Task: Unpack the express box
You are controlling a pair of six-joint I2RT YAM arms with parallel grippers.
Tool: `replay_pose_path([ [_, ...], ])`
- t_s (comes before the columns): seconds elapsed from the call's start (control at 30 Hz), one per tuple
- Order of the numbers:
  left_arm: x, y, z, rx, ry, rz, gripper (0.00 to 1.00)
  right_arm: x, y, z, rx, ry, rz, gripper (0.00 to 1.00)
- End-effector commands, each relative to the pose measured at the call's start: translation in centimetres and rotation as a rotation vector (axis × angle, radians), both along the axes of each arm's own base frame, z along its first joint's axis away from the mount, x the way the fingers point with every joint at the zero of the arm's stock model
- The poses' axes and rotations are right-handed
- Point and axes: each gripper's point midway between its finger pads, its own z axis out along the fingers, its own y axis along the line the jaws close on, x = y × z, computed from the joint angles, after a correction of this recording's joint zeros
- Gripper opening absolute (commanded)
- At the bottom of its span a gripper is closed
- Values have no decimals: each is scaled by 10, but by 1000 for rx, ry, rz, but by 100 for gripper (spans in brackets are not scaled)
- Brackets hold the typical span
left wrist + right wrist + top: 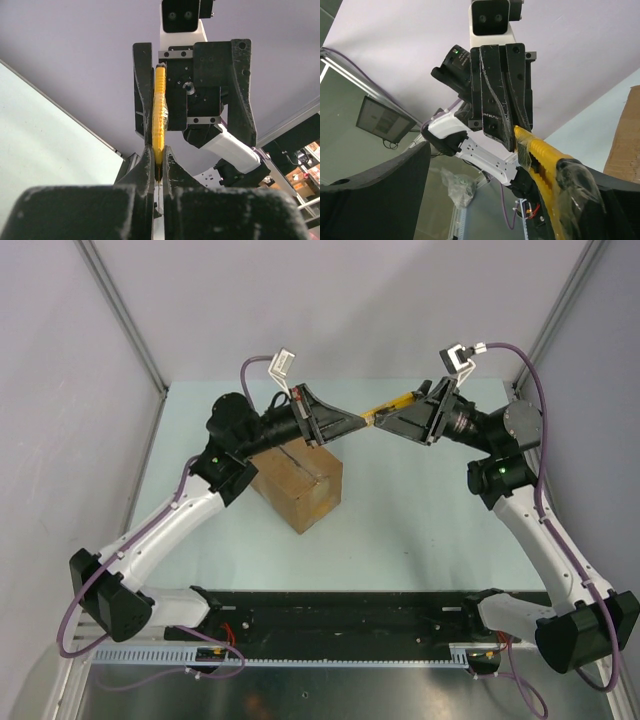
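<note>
The express box [298, 482] is a brown cardboard carton on the pale table, below my left arm, which hides its far part. Its edge also shows in the right wrist view [625, 140]. Both grippers are raised above the table beyond the box and face each other. My left gripper [350, 423] [159, 150] is shut on one end of the yellow utility knife [392, 405] [159, 110]. My right gripper [392, 422] [520, 170] is open around the other end, and the knife [545, 160] lies along one of its fingers.
The pale green table [420, 520] lies between grey walls with metal corner posts [120, 310]. A black base rail [340, 615] runs along the near edge, where the arm bases stand.
</note>
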Motion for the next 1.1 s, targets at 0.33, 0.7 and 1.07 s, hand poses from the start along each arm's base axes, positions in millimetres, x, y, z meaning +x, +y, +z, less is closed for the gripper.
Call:
replay_pose_path([
  [0.33,3,3,-1,-45,16,34,0,0,-2,20,46,-46,-45,58],
  [0.7,0,3,-6,-37,25,15,0,13,-6,13,23,-24,-112,53],
  [1.07,3,3,-11,-31,33,30,0,17,-3,7,9,-14,-101,37],
])
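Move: Just ahead of the right hand, about 2 cm forward and 1 cm below, level with it left to right, is the middle of the yellow utility knife, still pinched at its blade end by the left fingers. From the left hand it lies roughly 6 cm to the right, 2 cm ahead and 2 cm higher. The express box's middle is some 12 cm left, 6 cm ahead and 35 cm below the left hand. Closing around the yellow handle from about nine-tenths open to under half, the right gripper eases some 2.5 cm forward and 1.5 cm down, swinging about 5 degrees clockwise and tipping a little, so the knife comes between its fingers rather than by one finger. The left hand keeps its pinch on the blade end and barely moves. ##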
